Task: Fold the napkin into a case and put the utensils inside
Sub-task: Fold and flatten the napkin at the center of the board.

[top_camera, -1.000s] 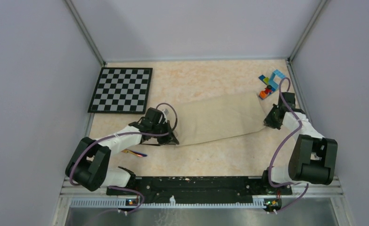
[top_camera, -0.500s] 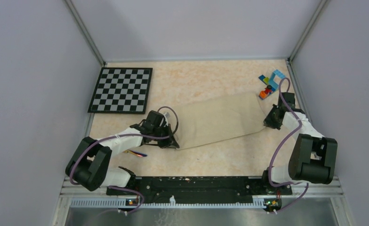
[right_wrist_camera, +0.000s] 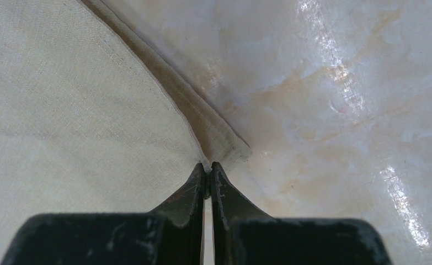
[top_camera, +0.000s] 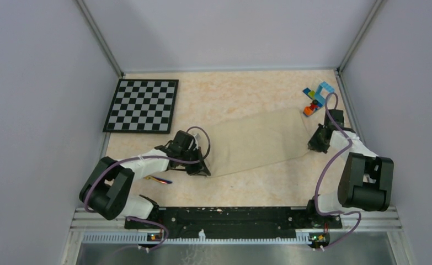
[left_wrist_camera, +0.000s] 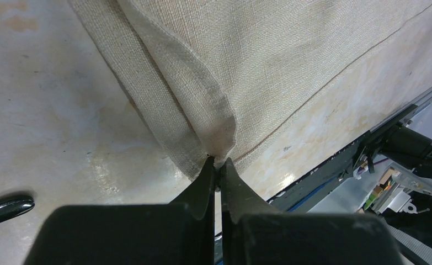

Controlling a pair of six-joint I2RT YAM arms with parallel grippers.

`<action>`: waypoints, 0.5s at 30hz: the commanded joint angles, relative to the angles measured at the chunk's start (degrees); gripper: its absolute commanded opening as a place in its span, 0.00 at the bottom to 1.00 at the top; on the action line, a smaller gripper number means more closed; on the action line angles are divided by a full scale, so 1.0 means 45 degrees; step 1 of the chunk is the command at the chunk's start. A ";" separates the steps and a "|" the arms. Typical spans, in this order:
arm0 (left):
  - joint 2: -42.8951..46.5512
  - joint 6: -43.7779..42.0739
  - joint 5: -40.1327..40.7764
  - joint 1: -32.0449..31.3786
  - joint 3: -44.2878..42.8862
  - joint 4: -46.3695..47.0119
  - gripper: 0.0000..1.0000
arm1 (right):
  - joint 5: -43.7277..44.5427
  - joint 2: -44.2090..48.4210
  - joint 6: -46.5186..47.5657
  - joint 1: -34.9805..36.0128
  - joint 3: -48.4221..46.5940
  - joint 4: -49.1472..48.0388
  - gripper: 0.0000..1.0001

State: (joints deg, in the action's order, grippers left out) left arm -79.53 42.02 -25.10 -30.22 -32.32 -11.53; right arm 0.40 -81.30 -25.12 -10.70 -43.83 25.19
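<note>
The cream napkin (top_camera: 255, 141) lies on the table as a long doubled band, slanting from lower left to upper right. No case is in view. My left gripper (top_camera: 202, 169) is shut on the band's near left corner, and two cloth layers (left_wrist_camera: 291, 49) meet at the closed tips (left_wrist_camera: 218, 163). My right gripper (top_camera: 313, 144) is shut on the right-hand corner, pinching the top layer (right_wrist_camera: 64, 110) at its tips (right_wrist_camera: 208, 165) beside the hem. The utensils (top_camera: 159, 179) lie under the left forearm, mostly hidden. One dark handle tip (left_wrist_camera: 6, 207) shows in the left wrist view.
A black-and-white chequered board (top_camera: 142, 105) lies at the back left. Small coloured toy bricks (top_camera: 314, 99) sit at the back right, close to the right arm. Walls close in three sides, and a black rail (top_camera: 230, 215) runs along the near edge.
The left gripper has drawn its napkin corner slightly toward the near edge. The right gripper has stayed nearly still with its corner. Both stay shut.
</note>
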 commanded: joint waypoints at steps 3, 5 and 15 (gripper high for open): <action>-0.0256 -0.0374 -0.0118 -0.0071 0.0095 0.0215 0.02 | 0.0098 -0.0044 -0.0072 -0.0161 0.0060 -0.0383 0.05; -0.0224 -0.0498 -0.0097 -0.0073 0.0040 0.0073 0.02 | 0.0091 -0.0002 -0.0057 -0.0162 0.0001 -0.0345 0.07; 0.1343 -0.0996 -0.0418 -0.0067 -0.0438 -0.1670 0.42 | 0.0417 0.1487 0.0330 -0.0152 -0.0649 0.0769 0.47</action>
State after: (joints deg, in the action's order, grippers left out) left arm -79.13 39.75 -25.69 -30.24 -32.25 -13.43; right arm 0.45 -80.62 -24.84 -10.70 -43.59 25.96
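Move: The napkin's near left corner is pinched in the left fingers and its near right corner in the right fingers, both just above the table. The napkin's middle lies about 12 cm ahead and 17 cm right of the left hand, and some 2 cm ahead and 20 cm left of the right. The spoon is about 14 cm left and 3 cm ahead of the left hand; the orange toy stands roughly 15 cm straight ahead of the right. The napkin's two near corners are let go, almost at table height: the left hand first sinks about half a centimetre with its corner, while the right stays in place. Both sets of fingers then part, the left to about a third and the right to about two fifths, and at the end both hands begin easing back towards the base by about half a centimetre. ##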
